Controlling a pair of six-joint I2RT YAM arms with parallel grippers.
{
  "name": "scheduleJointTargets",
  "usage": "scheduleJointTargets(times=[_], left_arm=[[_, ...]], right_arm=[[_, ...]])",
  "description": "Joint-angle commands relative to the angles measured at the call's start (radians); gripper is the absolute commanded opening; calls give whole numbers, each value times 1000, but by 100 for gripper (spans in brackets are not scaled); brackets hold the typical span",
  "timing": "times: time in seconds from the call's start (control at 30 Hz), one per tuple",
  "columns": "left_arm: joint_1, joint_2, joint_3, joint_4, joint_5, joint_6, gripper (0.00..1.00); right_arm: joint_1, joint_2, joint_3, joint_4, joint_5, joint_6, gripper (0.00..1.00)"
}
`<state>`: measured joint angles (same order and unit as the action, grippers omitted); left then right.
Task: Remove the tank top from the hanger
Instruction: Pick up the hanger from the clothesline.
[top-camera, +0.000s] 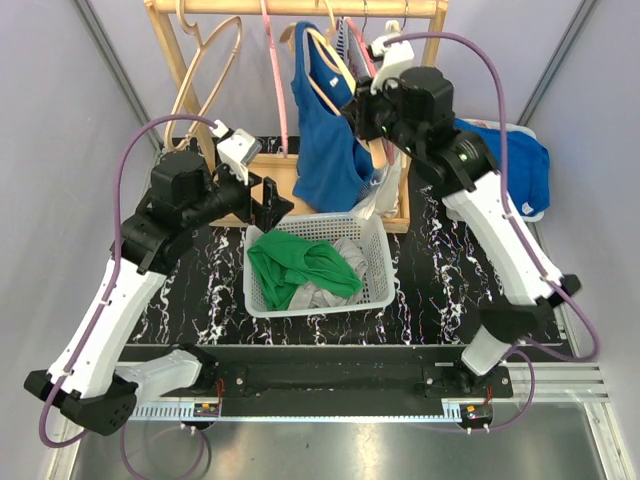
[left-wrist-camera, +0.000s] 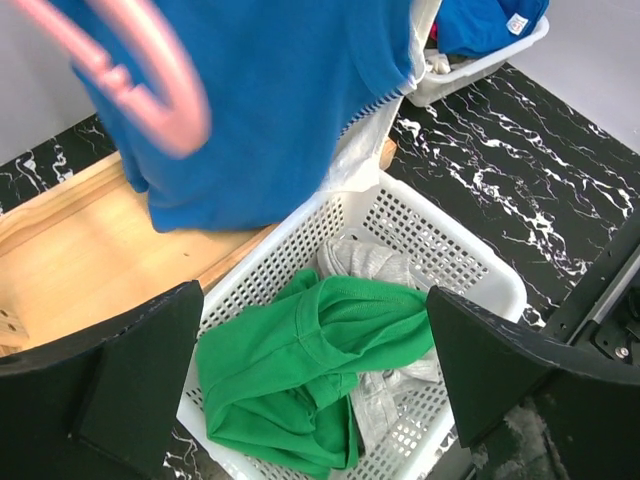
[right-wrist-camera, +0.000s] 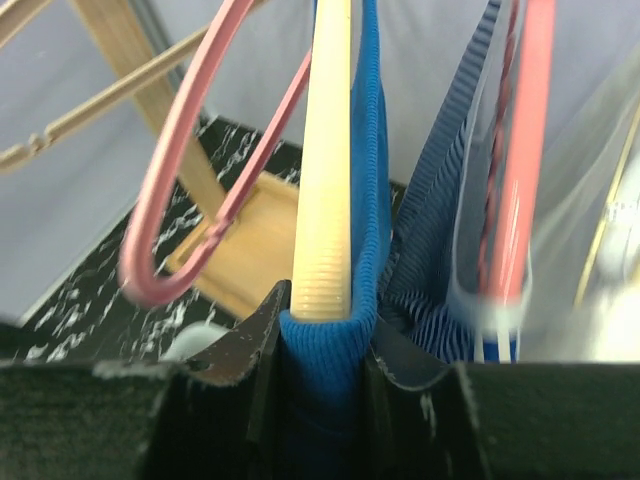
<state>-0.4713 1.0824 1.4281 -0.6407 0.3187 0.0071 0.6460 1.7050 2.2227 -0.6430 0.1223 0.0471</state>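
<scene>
A blue tank top (top-camera: 325, 150) hangs on a cream hanger (top-camera: 337, 68) from the wooden rack at the back. My right gripper (top-camera: 362, 112) is up at the hanger's right shoulder. In the right wrist view its jaws (right-wrist-camera: 322, 340) are shut on the tank top's ribbed blue strap (right-wrist-camera: 372, 170), which wraps the tip of the hanger's arm (right-wrist-camera: 327, 170). My left gripper (top-camera: 270, 203) hovers open over the basket's back left corner, apart from the tank top. Its black fingers (left-wrist-camera: 110, 390) stand wide with nothing between them, and the blue cloth (left-wrist-camera: 270, 100) hangs just beyond.
Under the tank top sits a white mesh basket (top-camera: 320, 300) holding a green garment (top-camera: 305, 265) and a grey one (top-camera: 350, 250). The rack (top-camera: 300, 8) also carries a pink hanger (top-camera: 272, 70), a bare wooden hanger (top-camera: 205, 70) and a striped garment (right-wrist-camera: 440, 200). A bin of blue clothes (top-camera: 520, 165) lies back right.
</scene>
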Motion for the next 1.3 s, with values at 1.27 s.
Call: scheduleJointTargets(times=[1.27], left_arm=[[-29, -93, -93, 0, -27, 30, 99]], right_arm=[[27, -438, -319, -340, -576, -107, 4]])
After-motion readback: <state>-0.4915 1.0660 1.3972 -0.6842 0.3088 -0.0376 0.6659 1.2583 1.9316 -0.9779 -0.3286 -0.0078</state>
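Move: The right hand already grips one shoulder of the blue tank top and its hanger; the basket they go over lies about 14 cm back, 8 cm left and some 42 cm below. From this hand the striped top hangs about 15 cm ahead, 1 cm left and 8 cm below, the empty pink hanger about 15 cm ahead and 16 cm left. For the open left hand, the tank top's middle is roughly 20 cm ahead, 14 cm right and slightly below. Back towards the base in one quick sweep, the right hand draws the pinched shoulder and hanger some 22 cm away from the clothesline, also to the right and rising, then sinks about 13 cm while easing forward and left, turning roughly 25 degrees counter-clockwise overall. The left hand, fingers wide open, rises about 12 cm while drawing back, then drops to just below its starting height, facing the garment's free shoulder. ##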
